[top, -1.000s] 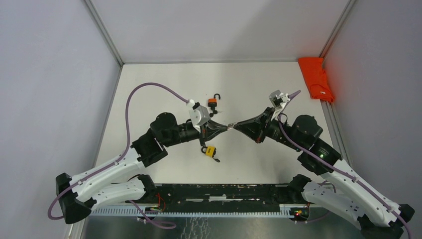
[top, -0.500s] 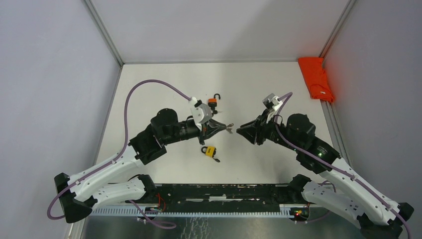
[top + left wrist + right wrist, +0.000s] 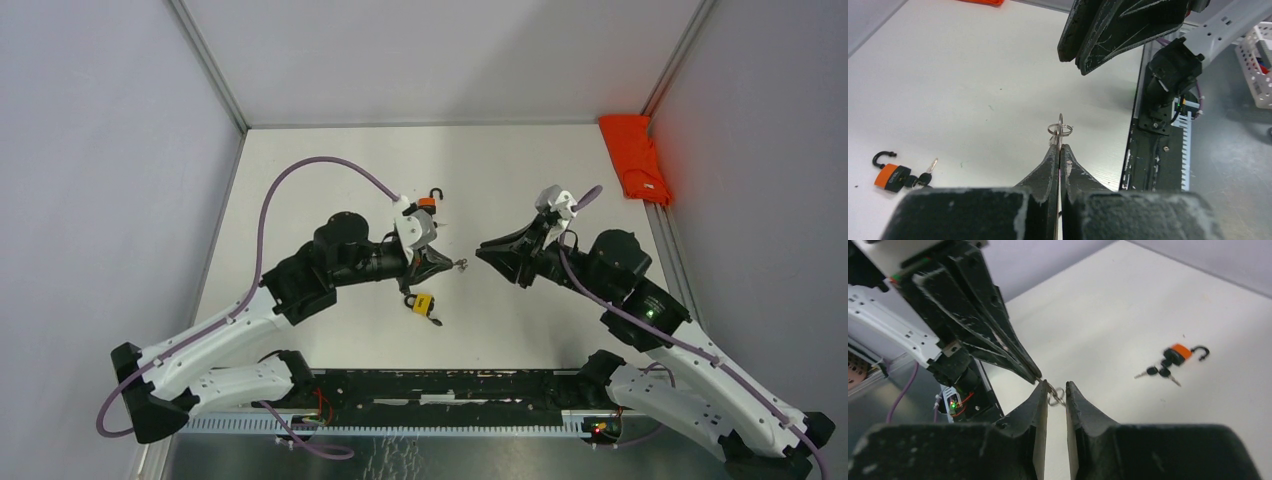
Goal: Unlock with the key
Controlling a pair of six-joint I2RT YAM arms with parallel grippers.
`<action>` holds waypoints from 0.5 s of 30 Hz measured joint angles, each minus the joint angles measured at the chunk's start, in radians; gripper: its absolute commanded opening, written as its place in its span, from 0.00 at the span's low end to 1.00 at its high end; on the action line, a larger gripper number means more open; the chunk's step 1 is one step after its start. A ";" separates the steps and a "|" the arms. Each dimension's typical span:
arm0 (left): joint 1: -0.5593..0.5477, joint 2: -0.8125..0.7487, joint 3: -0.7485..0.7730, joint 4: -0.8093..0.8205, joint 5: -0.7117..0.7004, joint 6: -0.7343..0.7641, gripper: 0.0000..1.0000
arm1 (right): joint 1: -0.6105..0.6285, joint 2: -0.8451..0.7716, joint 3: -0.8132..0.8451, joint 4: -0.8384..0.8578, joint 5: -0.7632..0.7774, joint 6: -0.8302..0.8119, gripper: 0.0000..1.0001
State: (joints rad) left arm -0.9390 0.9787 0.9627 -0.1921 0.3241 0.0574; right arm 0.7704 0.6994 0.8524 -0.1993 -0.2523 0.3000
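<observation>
My left gripper (image 3: 441, 262) (image 3: 1060, 148) is shut on the key; only its head and small wire ring (image 3: 1060, 130) (image 3: 460, 264) stick out past the tips. A short gap to the right, my right gripper (image 3: 482, 250) (image 3: 1056, 386) stands open and points at the ring (image 3: 1057, 395), without touching it. The left fingers (image 3: 998, 340) fill the upper left of the right wrist view. A yellow padlock (image 3: 423, 303) lies on the table just below the left gripper. An orange padlock (image 3: 428, 203) (image 3: 893, 178) (image 3: 1180, 352) with its shackle open and black-headed keys (image 3: 1159, 371) lies behind the left gripper.
A red cloth (image 3: 635, 155) lies at the back right corner against the wall. A black rail (image 3: 450, 385) runs along the near edge between the arm bases. Grey walls close in the white table (image 3: 330, 170) on three sides.
A second ago both grippers' tips met at the key ring. The right gripper has opened and drawn back to the right; the left still holds the key and has shifted slightly.
</observation>
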 measured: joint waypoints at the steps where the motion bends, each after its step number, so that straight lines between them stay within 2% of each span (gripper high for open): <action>1: 0.000 0.003 0.008 -0.011 0.006 0.000 0.02 | 0.000 0.002 0.000 0.018 -0.019 -0.008 0.23; 8: 0.000 0.059 0.127 -0.128 0.135 0.015 0.02 | 0.000 0.062 -0.019 0.124 -0.231 -0.092 0.27; 15: 0.001 0.093 0.159 -0.227 0.207 0.024 0.02 | 0.000 0.088 -0.064 0.137 -0.323 -0.167 0.24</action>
State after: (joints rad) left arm -0.9379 1.0714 1.1221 -0.4191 0.5312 0.0811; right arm 0.7700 0.7872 0.7883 -0.0620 -0.5755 0.1329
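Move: The silver keys on their ring stick out of the left hand's closed fingertips, about 2 cm to its right and 1 cm below. From the right hand, its fingers parted, they lie some 4 cm to the left and 4 cm lower, about level fore and aft. On the table roughly 32 cm below the right hand, the yellow padlock is about 10 cm ahead and 10 cm left, the orange padlock some 36 cm ahead and 8 cm left. The right hand closes in on the keys, going left and back by about 4.5 cm in all, rising slightly before sinking to end some 2 cm lower, while it swings about 20 degrees counter-clockwise and keeps its fingers parted. The left hand keeps the keys pinched and draws back about 3.5 cm, with a small rise and fall on the way, turning clockwise and tipping its fingertips a little further down until both hands' fingertips overlap in view at the keys, though contact can't be made out. ##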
